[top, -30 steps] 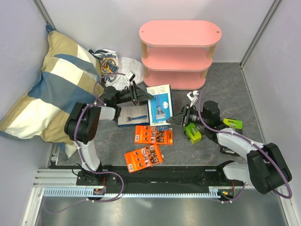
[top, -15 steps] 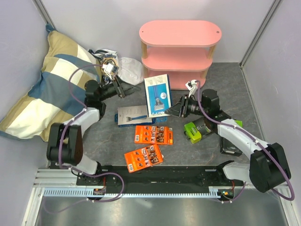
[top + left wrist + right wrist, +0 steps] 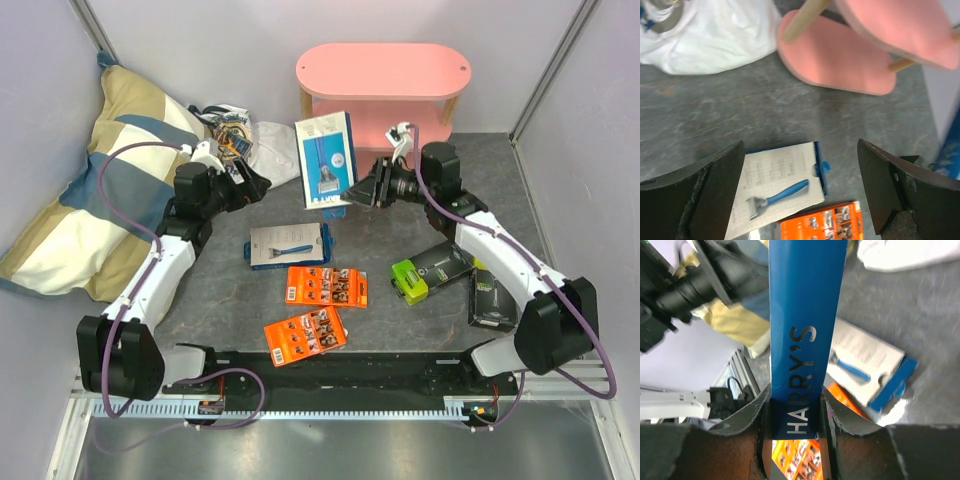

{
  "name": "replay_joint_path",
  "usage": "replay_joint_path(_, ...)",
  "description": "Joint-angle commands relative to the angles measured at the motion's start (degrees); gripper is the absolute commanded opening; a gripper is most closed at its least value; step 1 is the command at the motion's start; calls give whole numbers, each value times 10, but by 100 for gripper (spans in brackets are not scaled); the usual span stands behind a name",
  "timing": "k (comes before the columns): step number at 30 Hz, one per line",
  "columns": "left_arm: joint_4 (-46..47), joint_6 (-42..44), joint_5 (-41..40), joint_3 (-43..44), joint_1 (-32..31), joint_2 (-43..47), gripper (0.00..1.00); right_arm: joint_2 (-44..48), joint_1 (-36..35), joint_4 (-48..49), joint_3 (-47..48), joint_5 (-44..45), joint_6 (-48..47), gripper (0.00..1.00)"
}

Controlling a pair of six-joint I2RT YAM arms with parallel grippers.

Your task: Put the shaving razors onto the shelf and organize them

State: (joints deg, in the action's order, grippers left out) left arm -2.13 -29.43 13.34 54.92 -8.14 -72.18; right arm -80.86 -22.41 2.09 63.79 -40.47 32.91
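My right gripper (image 3: 362, 190) is shut on the blue box (image 3: 325, 160) and holds it upright in the air just in front of the pink shelf (image 3: 383, 70). In the right wrist view both jaws press the sides of the blue box (image 3: 805, 315) at my right gripper (image 3: 795, 415). My left gripper (image 3: 250, 185) stands open and empty to the left. Under it lies the white box with a blue razor (image 3: 775, 192). On the table are two orange cards (image 3: 327, 287) (image 3: 305, 336), a lime-green-and-black box (image 3: 430, 272) and a black box (image 3: 490, 298).
A white plastic bag (image 3: 265, 145) lies left of the shelf, beside a large checked pillow (image 3: 100, 180) against the left wall. Walls close in the table on the left, back and right. The shelf's bottom board (image 3: 840, 60) shows in the left wrist view.
The left gripper, open wide, drew back from the blue box to the left. The right arm lifted that box up and toward the shelf.
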Motion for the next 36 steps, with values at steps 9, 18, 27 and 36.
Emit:
replay_joint_path(9, -23, 122, -10, 76, -75, -28, 99, -140, 47, -74, 358, -29, 3, 17)
replay_joint_path(18, -69, 220, -11, 212, -173, -97, 100, -314, 93, -89, 622, -77, 106, 18)
replay_joint_path(27, -79, 231, -5, 251, -200, -130, 100, -444, 132, -70, 756, -110, 224, 21)
replay_joint_path(36, -80, 229, -7, 258, -201, -139, 100, -468, 140, -69, 743, -135, 250, 31)
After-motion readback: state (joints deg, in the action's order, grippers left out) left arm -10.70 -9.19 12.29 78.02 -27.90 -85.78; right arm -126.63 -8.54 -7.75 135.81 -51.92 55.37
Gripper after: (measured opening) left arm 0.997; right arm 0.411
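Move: Ahead of the right hand, which already pinches the blue Harry's razor box by its spine, the shelf's top board has its middle about 32 cm farther out, 8 cm to the right and some 5 cm higher. Down on the table, from this hand, the upper orange pack lies 2 cm ahead and 5 cm left, the brush box 13 cm ahead and 15 cm left, both about 26 cm below. From the empty left hand the top board lies roughly 26 cm ahead, 28 cm right and 9 cm up. Carrying the blue box forward and up to the top board, the right hand reaches out about 21 cm, climbing some 16 cm before sinking back 3 cm near the shelf's front edge; it rolls its left side up about 15 degrees and keeps its pinch. The open left hand swings 14 cm right and ends 5 cm higher, turning clockwise some 25 degrees. ##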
